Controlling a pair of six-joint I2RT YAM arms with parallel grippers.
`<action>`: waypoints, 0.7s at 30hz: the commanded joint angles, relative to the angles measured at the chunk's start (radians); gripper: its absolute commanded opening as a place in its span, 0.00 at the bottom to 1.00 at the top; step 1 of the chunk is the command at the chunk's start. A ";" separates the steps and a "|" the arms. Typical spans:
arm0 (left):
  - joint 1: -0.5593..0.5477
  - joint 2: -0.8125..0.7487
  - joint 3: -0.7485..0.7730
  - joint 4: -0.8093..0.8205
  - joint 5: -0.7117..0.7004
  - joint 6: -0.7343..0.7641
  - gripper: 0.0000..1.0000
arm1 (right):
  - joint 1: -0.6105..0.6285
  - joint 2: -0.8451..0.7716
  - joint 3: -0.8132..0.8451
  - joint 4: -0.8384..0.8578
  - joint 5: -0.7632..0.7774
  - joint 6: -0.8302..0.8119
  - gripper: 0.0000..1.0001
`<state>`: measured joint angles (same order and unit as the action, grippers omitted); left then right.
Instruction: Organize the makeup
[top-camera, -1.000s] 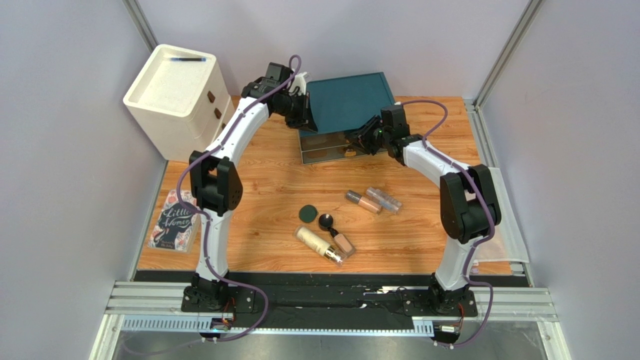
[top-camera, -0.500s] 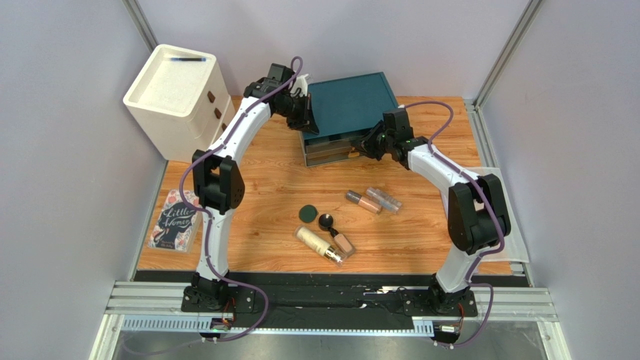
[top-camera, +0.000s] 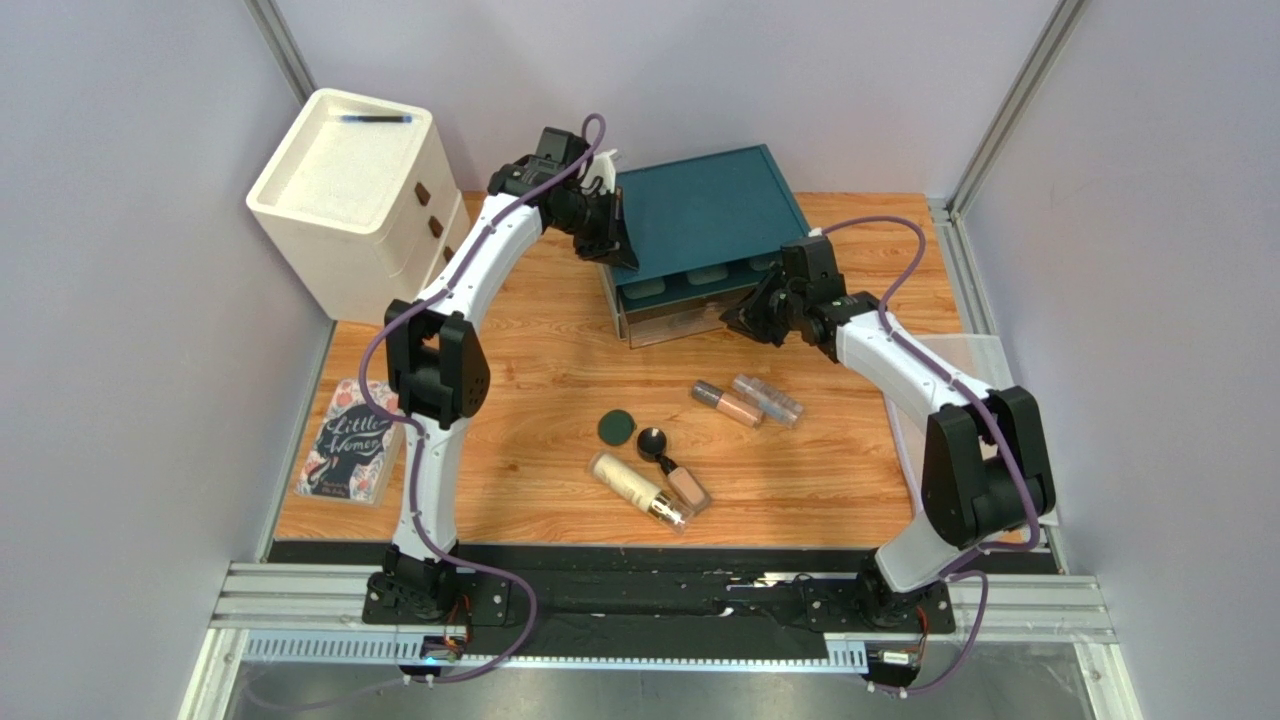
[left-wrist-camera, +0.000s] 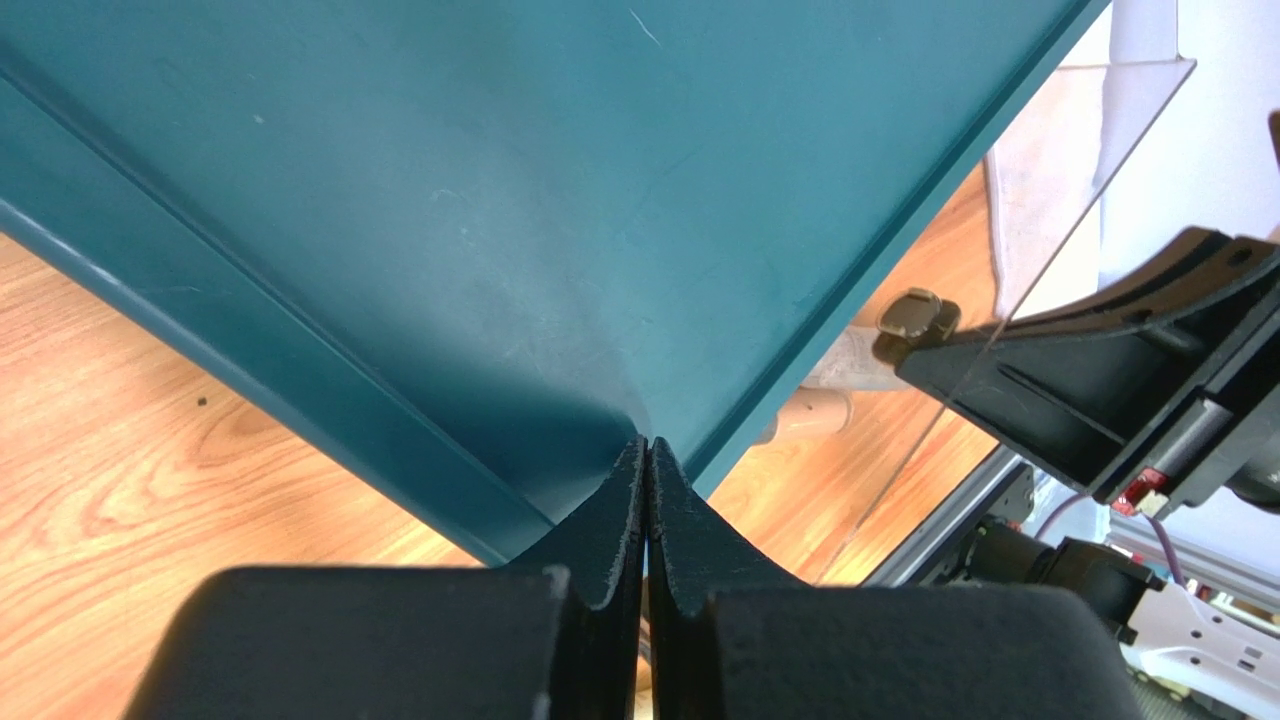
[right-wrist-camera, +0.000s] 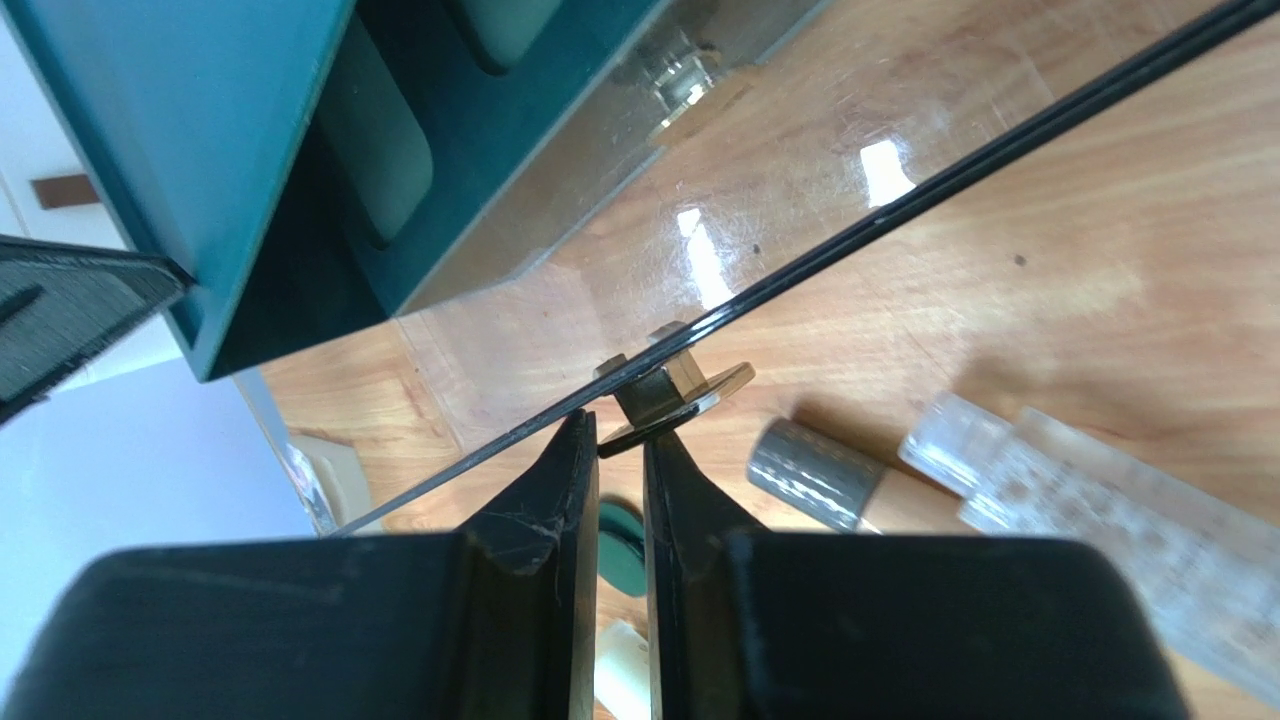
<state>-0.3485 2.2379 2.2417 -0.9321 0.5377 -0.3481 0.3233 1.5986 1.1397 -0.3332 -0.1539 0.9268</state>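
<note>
The makeup lies loose mid-table: a dark-green compact (top-camera: 615, 428), a small black jar (top-camera: 652, 443), a cream bottle (top-camera: 631, 488), a tan tube (top-camera: 687, 485), a grey-capped foundation tube (top-camera: 727, 402) and a clear-capped tube (top-camera: 766, 399). Behind them stands a teal box (top-camera: 699, 203) with a clear drawer (top-camera: 684, 318) drawn partly out. My right gripper (top-camera: 747, 318) is shut on the drawer's small knob (right-wrist-camera: 661, 393). My left gripper (left-wrist-camera: 646, 446) is shut and empty, its tips pressed against the box's left edge.
A white drawer unit (top-camera: 358, 188) stands at the back left with a pen on top. A pink-covered book (top-camera: 349, 440) lies at the table's left edge. Grey walls close in on both sides.
My right gripper closed on the knob and moved toward the near side, sliding the clear drawer out of the teal box. The left gripper stayed against the box.
</note>
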 joint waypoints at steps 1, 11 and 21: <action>0.003 0.011 -0.011 -0.051 -0.073 0.014 0.00 | -0.007 -0.057 -0.047 -0.207 0.086 -0.095 0.13; 0.003 -0.017 -0.007 -0.051 -0.097 0.009 0.00 | 0.026 -0.169 -0.054 -0.158 0.077 -0.204 0.41; 0.003 -0.057 0.009 -0.054 -0.104 0.017 0.00 | 0.137 -0.295 -0.072 -0.263 0.151 -0.526 0.66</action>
<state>-0.3481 2.2292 2.2414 -0.9329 0.5026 -0.3527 0.4206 1.3495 1.0920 -0.5465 -0.0479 0.5991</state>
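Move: The right fingers are already shut on the knob of the clear upper drawer, at the hand point. The foundation tube lies about 9 cm back from the right hand, neither left nor right, and the clear bottle about 8 cm back and 5 cm right, both some 7 cm lower. From the left hand, the knob is roughly 5 cm back, 15 cm right and 5 cm lower; the box top's middle is about 10 cm ahead and 11 cm right, level with it. Still pinching the knob, the right hand draws the drawer the last couple of centimetres back towards the robot, then spreads its fingers wide, lets go and keeps backing off while rising, some 7 cm back in all. It rolls its left side down and turns about 15 degrees counter-clockwise as it leaves. The left hand's closed fingertips stay on the near left part of the box top. ##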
